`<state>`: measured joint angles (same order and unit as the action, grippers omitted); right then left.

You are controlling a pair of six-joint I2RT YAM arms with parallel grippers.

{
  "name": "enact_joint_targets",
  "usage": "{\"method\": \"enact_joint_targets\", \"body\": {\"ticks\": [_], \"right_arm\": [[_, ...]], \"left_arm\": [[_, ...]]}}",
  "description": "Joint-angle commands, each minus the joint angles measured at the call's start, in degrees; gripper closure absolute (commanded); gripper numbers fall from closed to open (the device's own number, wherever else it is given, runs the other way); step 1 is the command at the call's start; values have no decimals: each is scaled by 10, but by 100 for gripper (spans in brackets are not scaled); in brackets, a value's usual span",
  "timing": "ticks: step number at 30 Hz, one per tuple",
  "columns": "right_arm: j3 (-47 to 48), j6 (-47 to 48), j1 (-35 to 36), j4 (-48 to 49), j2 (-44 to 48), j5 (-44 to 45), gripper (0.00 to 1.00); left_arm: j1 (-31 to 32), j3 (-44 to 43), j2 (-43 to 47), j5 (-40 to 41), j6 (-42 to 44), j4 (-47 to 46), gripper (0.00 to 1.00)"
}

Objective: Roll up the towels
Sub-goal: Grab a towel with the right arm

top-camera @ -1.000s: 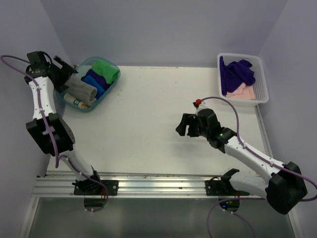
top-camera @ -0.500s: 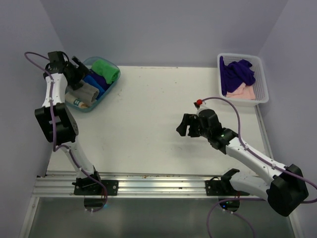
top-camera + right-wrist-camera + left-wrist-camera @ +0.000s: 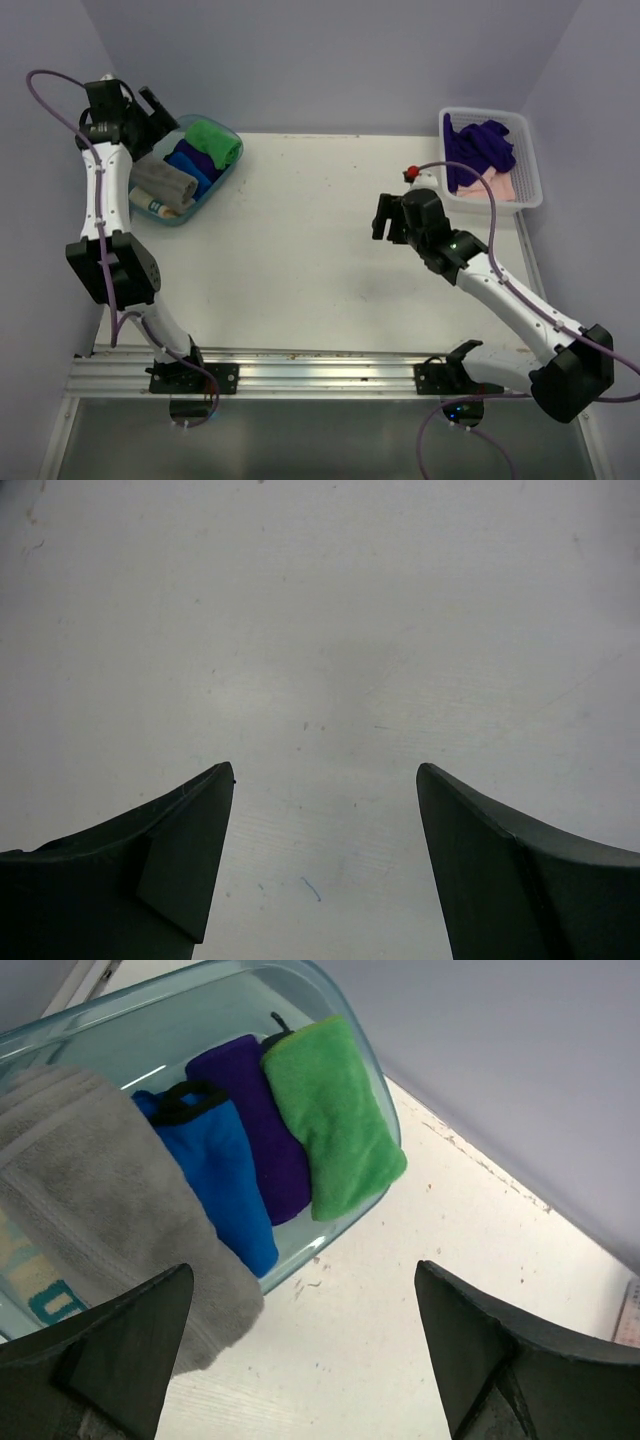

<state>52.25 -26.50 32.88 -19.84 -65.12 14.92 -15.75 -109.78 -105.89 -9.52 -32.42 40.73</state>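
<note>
A grey rolled towel [image 3: 163, 183] [image 3: 90, 1210] lies in the clear bin [image 3: 226, 172] at the back left, beside rolled blue [image 3: 215, 1175], purple [image 3: 255, 1125] and green [image 3: 215, 142] ones. Loose towels fill the white basket [image 3: 528, 160] at the back right: a dark purple one [image 3: 480, 148] on top of a pale pink one [image 3: 496, 186]. My left gripper [image 3: 160, 112] [image 3: 305, 1280] hangs open above the bin's far left corner, empty. My right gripper [image 3: 385, 222] [image 3: 325, 770] is open over bare table, to the left of the basket, holding nothing.
A printed cloth [image 3: 155, 207] [image 3: 40, 1295] lies under the grey roll in the bin. The white table [image 3: 300, 260] ends at a metal rail [image 3: 300, 375] at the near side, where both arm bases sit. Purple-grey walls close in the back and sides.
My left gripper has lifted away from the grey roll and drawn back above the bin's corner. My right gripper has moved back and right, towards the basket. Both stay open.
</note>
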Motion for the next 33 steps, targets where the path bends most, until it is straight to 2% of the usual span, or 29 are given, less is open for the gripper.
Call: {"method": "enact_joint_targets", "body": {"ticks": [1, 3, 4, 5, 10, 14, 16, 17, 20, 24, 27, 31, 33], "right_arm": [[76, 19, -46, -56, -32, 104, 22], [128, 13, -85, -77, -55, 103, 22], [144, 10, -127, -81, -85, 94, 23], [162, 3, -148, -82, -100, 87, 23], [282, -36, -286, -98, -210, 59, 23], [371, -75, -366, -99, -347, 29, 24], [449, -85, -396, -128, -407, 20, 24], [475, -86, -403, -135, -458, 21, 25], [564, -93, -427, -146, -532, 13, 25], [718, -95, -449, -179, -673, -11, 28], [794, -90, -455, -179, -724, -16, 32], [843, -99, -460, -163, -793, -35, 38], [856, -109, -461, -150, -808, -52, 45]], "left_arm": [[63, -25, 51, 68, 64, 18, 4], [126, -12, 62, 85, 90, 17, 4], [146, -4, 67, 92, 97, 10, 4], [190, 12, 72, 92, 101, 7, 4], [279, 79, 97, 69, 92, -50, 3], [359, 152, 122, 48, 78, -93, 3], [382, 167, 124, 47, 78, -98, 3], [406, 176, 123, 53, 82, -94, 3], [436, 200, 127, 71, 81, -95, 2], [456, 232, 132, 69, 71, -107, 2], [468, 250, 131, 63, 62, -120, 2], [483, 245, 107, 58, 60, -114, 3], [489, 234, 92, 61, 60, -107, 3]]}}
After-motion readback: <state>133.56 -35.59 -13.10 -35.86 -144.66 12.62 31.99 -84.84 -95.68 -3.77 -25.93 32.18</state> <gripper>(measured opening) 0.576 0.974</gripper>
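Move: Ahead and to the right of the right hand, the purple towel lies in the white basket, its middle some 30 cm forward, 31 cm right and 15 cm below. The pink towel shows at the basket's near end, about 21 cm ahead of the hand, 34 cm to its right and 17 cm lower. From the left hand the purple towel is far off to the right, roughly 86 cm, and about 11 cm ahead and 22 cm below. Swinging right and forward about 30 cm each way, the right hand rises a little, then sinks over the basket's rim to the purple towel, ending 12 cm lower, turned some 50 degrees clockwise and tipped farther down, its open fingers starting to close late on. The left hand, empty and open, sweeps about 35 cm right and some back, away from the rolled towels' bin, turning clockwise. ##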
